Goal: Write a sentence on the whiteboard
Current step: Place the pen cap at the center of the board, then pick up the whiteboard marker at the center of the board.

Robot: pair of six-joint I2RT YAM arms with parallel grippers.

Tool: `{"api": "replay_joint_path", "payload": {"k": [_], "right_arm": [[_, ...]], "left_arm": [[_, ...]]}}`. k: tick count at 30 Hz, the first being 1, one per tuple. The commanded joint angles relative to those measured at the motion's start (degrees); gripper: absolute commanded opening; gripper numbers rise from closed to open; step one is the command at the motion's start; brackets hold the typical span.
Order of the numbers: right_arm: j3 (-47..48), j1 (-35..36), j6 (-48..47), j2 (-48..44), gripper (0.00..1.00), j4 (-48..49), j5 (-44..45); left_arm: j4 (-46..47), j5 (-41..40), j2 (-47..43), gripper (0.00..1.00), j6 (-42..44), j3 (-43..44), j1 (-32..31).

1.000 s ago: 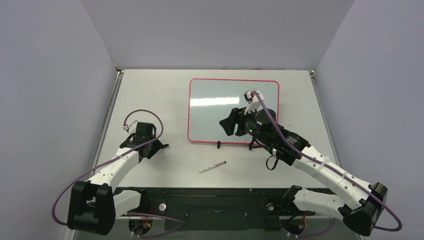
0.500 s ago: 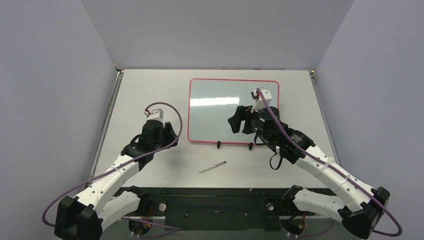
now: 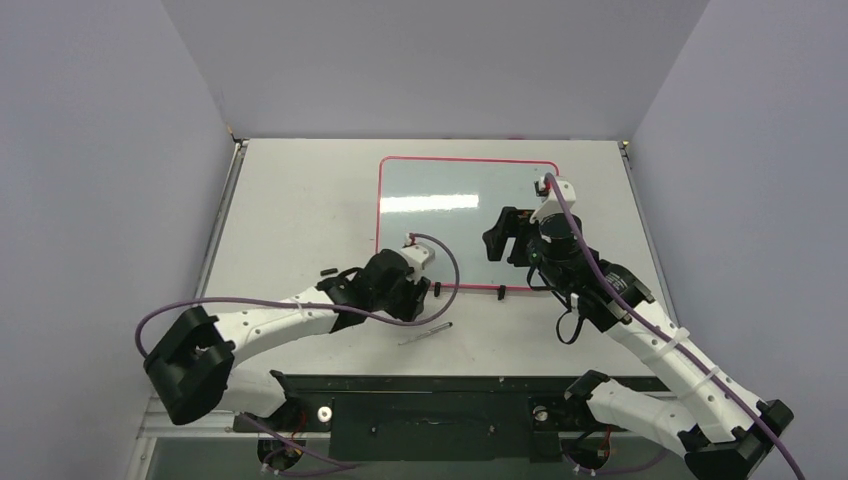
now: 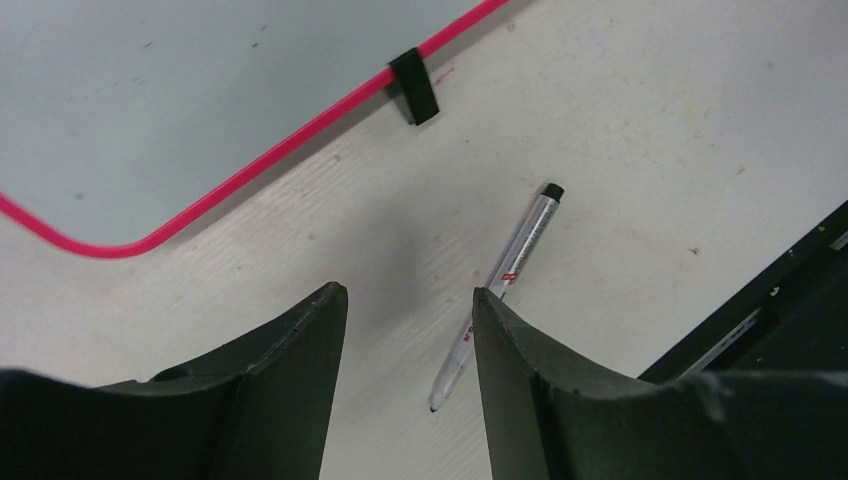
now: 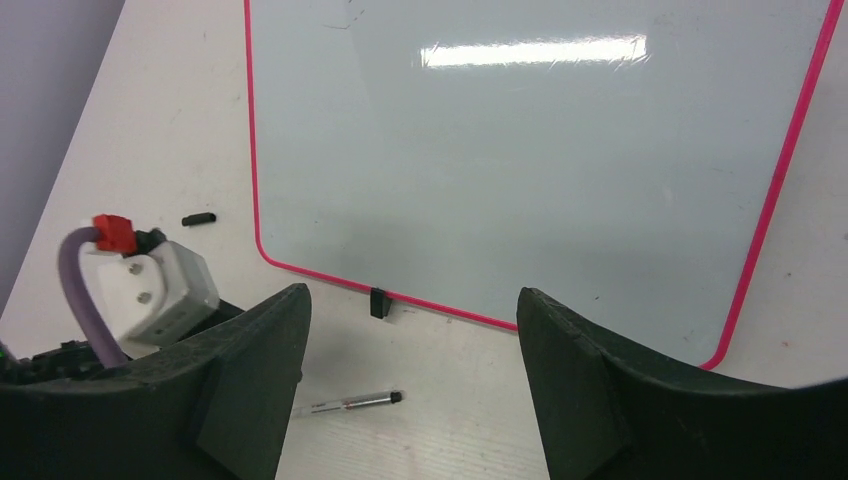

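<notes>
The whiteboard [image 3: 445,225] lies flat at the back middle of the table, white with a thin red rim and no sentence showing on it; it also fills the right wrist view [image 5: 540,170]. A slim silver marker [image 3: 425,333] lies on the table in front of the board's near edge. My left gripper [image 3: 408,298] hovers just left of the marker, open and empty. In the left wrist view the marker [image 4: 505,278] runs beside and partly behind the right finger of the left gripper [image 4: 408,295]. My right gripper [image 3: 500,238] hangs open above the board's right half, nothing between the jaws of the right gripper [image 5: 412,295].
A small black cap [image 3: 326,270] lies on the table left of the board, and the cap [image 5: 199,217] shows in the right wrist view too. Two black tabs [image 3: 437,290] sit on the board's near rim. The dark base rail [image 3: 430,395] runs along the table's near edge.
My left arm has swung from the table's left side across to the marker, its jaws opening. The right gripper has drifted right over the board and stayed open.
</notes>
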Motion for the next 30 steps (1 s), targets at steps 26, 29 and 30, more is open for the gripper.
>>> {"api": "replay_joint_path", "payload": {"k": [26,29,30], "right_arm": [[-0.5,-3.6,-1.13,-1.63,0.72,-1.32,-3.98],[-0.5,-4.16,-1.13,-1.86,0.72,-1.3,-4.75],[-0.54,-4.24,-1.13,-1.9,0.72,-1.33,-5.3]], "left_arm": [[-7.4,4.18,20.97,0.3,8.63,10.73,-8.36],[-5.86,4.29,21.64,0.16,8.79,10.36,-8.91],[-5.63,4.71,21.61,0.1,8.8,10.21,-9.08]]}}
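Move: The uncapped pen lies about 4 cm back and 4 cm to the right of the left gripper, some 8 cm below. The nearer board clip is about 6 cm ahead and 6 cm right of that gripper, the other clip 6 cm ahead and 20 cm right, and the whiteboard's middle 21 cm ahead and 13 cm right. From the right gripper the pen is roughly 8 cm back, 15 cm left and 25 cm below. Bring the left gripper down about 7 cm onto the pen, drawing it back and to the right by some 4 cm each early on, then sinking nearly straight. Turn the wrist about 15 degrees clockwise and tip the fingers steeper towards the table. Near the bottom, close the half-open fingers from both sides of the pen to pinch it around its middle. ##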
